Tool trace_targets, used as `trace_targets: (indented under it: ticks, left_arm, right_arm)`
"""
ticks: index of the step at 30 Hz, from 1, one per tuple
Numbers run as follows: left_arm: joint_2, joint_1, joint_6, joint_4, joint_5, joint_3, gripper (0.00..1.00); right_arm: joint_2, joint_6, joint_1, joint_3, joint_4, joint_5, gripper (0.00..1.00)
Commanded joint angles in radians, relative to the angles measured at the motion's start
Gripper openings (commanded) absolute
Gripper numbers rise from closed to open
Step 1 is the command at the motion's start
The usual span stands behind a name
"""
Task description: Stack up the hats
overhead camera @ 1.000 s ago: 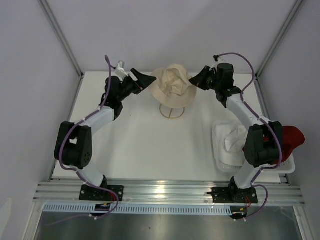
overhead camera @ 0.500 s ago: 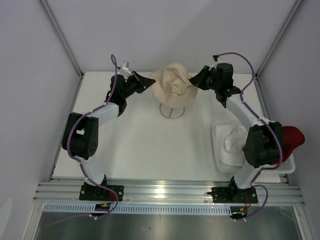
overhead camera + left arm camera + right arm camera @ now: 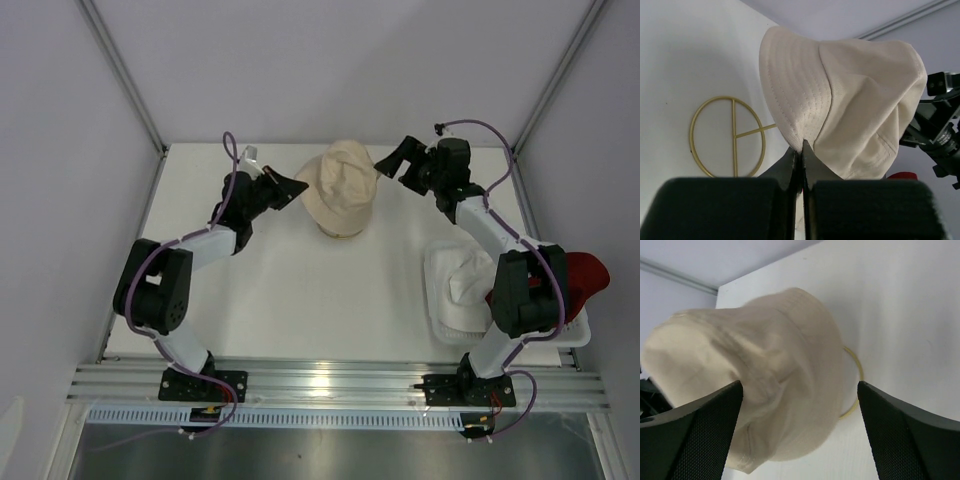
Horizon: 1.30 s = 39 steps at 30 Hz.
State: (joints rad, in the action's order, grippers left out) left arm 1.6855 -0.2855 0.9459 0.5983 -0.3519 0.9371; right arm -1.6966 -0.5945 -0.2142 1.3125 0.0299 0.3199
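Observation:
A cream-white hat (image 3: 340, 188) hangs over the gold wire stand at the back of the table, and its crown droops. My left gripper (image 3: 296, 187) is shut on the left edge of this hat's brim (image 3: 799, 131); its fingertips (image 3: 801, 147) pinch the stitched fabric. My right gripper (image 3: 393, 164) stands open just right of the hat, its fingers (image 3: 715, 415) spread wide without touching it. A dark red hat (image 3: 586, 274) lies at the far right, partly behind the right arm.
The gold ring base (image 3: 727, 135) of the stand rests on the table under the hat, and an arc of the gold ring base (image 3: 858, 371) shows past the brim. A white mesh basket (image 3: 440, 300) at the right holds pale crumpled fabric (image 3: 465, 283).
My left gripper has shut on the cream hat's brim. My right gripper has opened and let go of the other side. The hat has sunk lower over the stand.

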Motion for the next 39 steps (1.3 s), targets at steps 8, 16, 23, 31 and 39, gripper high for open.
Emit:
trace_targets:
  ticks: [8, 16, 23, 31, 39]
  left_arm:
    - [0.089, -0.044, -0.012, 0.006, 0.07, -0.063, 0.01]
    - [0.158, -0.044, 0.019, -0.002, 0.07, -0.077, 0.01]
    - [0.111, -0.047, -0.013, 0.032, 0.034, -0.118, 0.05]
    - [0.117, -0.076, -0.03, -0.098, 0.08, -0.055, 0.09]
    - [0.031, -0.078, -0.068, -0.106, 0.105, -0.101, 0.39]
  right_arm:
    - [0.035, -0.065, 0.081, -0.11, 0.079, 0.008, 0.99]
    - [0.116, 0.068, 0.056, -0.093, 0.002, -0.059, 0.99]
    - [0.115, 0.14, 0.007, -0.024, -0.097, -0.105, 0.99]
    - [0.256, 0.214, 0.048, 0.005, -0.378, -0.324, 0.99]
    - [0.57, 0.185, 0.059, -0.123, -0.669, -0.6, 0.99]
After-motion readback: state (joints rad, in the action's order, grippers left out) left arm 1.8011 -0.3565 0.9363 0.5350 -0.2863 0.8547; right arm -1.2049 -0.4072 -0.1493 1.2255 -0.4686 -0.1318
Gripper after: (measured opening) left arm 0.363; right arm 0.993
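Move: Between the two hands is the gold wire stand that the beige hat is going onto: its middle is about 10 cm to the right of the left hand, level with it front to back and some 9 cm below. From the right hand, already open, the stand is 10 cm left, 3 cm back and 12 cm down. The white hat in the basket lies roughly 24 cm right of that hand, 20 cm back and 20 cm below; the red hat is another 18 cm farther right of the white one. Lowering the brim it already pinches beside the stand, the left hand sinks about 10 cm, easing slightly back and tipping its fingers down, then loosens its pinch to roughly a third open. The right hand, staying wide open and clear of the hat, first dips right and down, climbs again, then swings right and back, rising and turning clockwise, away from the stand towards the basket. ##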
